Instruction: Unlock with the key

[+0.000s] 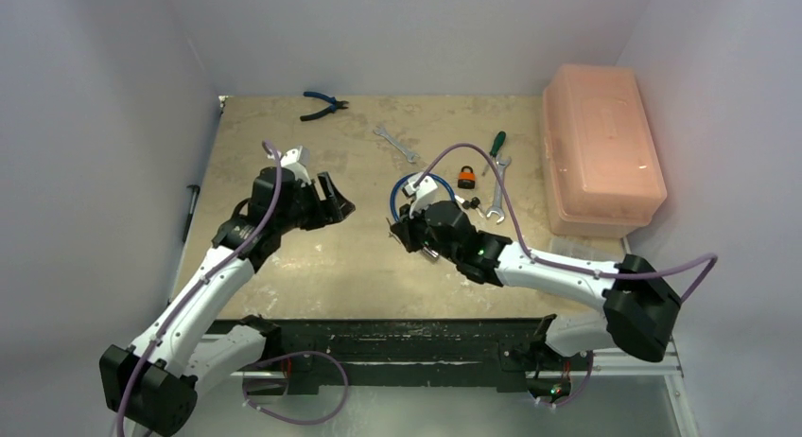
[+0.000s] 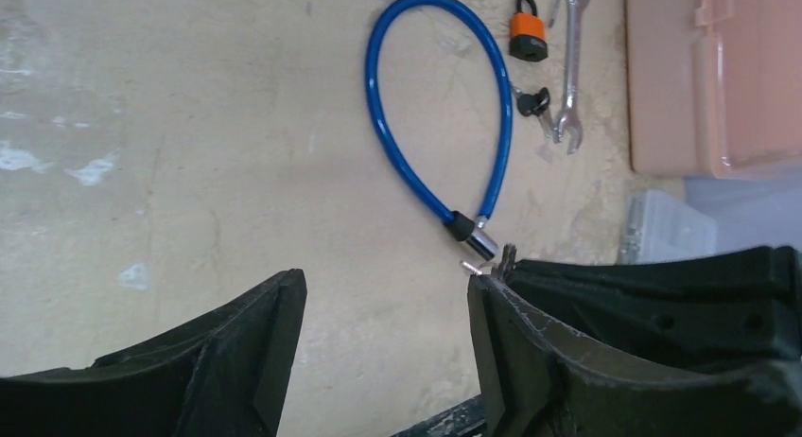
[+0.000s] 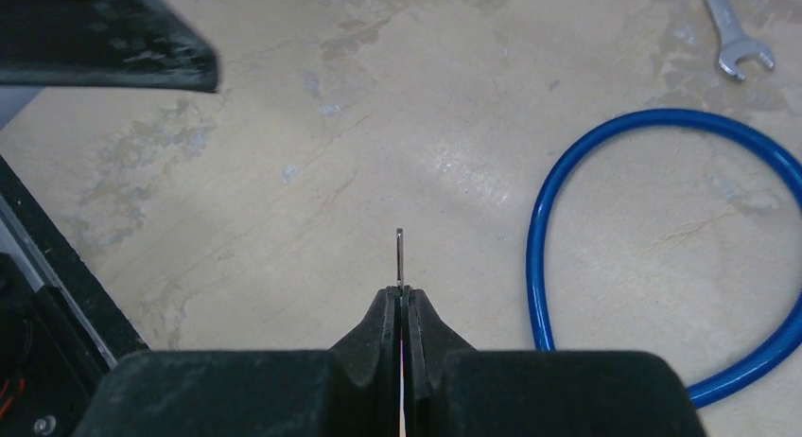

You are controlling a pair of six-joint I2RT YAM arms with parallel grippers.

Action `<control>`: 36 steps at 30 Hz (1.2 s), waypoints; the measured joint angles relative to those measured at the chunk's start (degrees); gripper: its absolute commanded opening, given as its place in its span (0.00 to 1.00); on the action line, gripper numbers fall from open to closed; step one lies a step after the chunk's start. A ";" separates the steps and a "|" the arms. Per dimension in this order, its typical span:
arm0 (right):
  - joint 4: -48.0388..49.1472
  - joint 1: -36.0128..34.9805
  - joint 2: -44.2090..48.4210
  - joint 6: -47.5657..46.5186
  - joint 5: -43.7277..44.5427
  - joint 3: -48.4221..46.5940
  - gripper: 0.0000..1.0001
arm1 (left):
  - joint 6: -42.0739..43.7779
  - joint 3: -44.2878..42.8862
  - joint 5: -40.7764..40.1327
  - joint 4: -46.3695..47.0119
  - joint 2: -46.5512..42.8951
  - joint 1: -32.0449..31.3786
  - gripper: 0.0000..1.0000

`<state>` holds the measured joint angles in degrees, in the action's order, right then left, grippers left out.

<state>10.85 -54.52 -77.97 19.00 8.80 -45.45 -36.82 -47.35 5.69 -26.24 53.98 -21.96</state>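
A thin silver key (image 3: 400,255) sticks out from my right gripper (image 3: 402,293), which is shut on it. A blue cable lock (image 2: 440,106) lies looped on the table, its black and chrome lock end (image 2: 475,235) beneath the right gripper. In the right wrist view the blue cable (image 3: 535,267) curves past to the right of the key. An orange padlock (image 2: 528,30) lies further back, with black-headed keys (image 2: 532,103) near it. My left gripper (image 2: 386,295) hangs open over bare table, left of the right gripper (image 1: 409,234), with nothing between its fingers.
A pink plastic box (image 1: 601,148) fills the back right. Two wrenches (image 1: 395,144) (image 2: 570,68), a green-handled screwdriver (image 1: 495,146) and blue-handled pliers (image 1: 323,104) lie toward the back. The table's dark front edge (image 3: 57,267) runs well clear of the right gripper.
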 measured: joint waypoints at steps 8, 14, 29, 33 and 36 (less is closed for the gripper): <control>0.57 -5.60 6.10 -7.02 7.30 1.55 0.00 | -9.77 -0.55 6.51 5.68 4.59 -1.51 0.61; 0.26 -7.21 6.91 -9.73 11.78 1.81 0.00 | -14.75 -0.57 7.06 9.31 6.36 -6.99 0.60; -0.68 -10.14 7.23 -13.79 16.52 1.81 0.00 | -20.06 -0.57 2.78 13.42 10.93 -16.13 0.47; -0.76 -10.75 7.28 -14.10 17.31 1.81 0.00 | -21.59 -0.55 1.03 14.86 11.13 -16.46 0.43; -0.94 -11.10 7.45 -14.12 17.49 1.81 0.00 | -22.73 -0.55 -0.35 15.85 11.13 -16.50 0.42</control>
<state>9.91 -65.63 -70.52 4.89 26.28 -43.64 -59.55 -47.90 5.34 -10.39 65.10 -38.46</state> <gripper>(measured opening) 0.059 0.434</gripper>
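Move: The key pinched in my closed right fingers sticks out about 2 cm ahead and 1 cm left of that hand. From my open left hand the same key is about level fore and aft, some 13 cm to the right and 8 cm lower. The steel lock barrel lies on the table about 9 cm right, 2 cm ahead and 13 cm below my right hand. The middle of its blue cable loop is roughly 14 cm ahead and 7 cm right of that hand. I swing my left hand about 12 cm to the right towards the key and its ring, rolling its left side down nearly 20 degrees and narrowing the still-open fingers by over a third. My right hand keeps its pinch on the key, rises some 3.5 cm while easing back, and tips its fingers up about 15 degrees; then it only creeps back. The left fingers stop just above the key without visibly gripping it. ##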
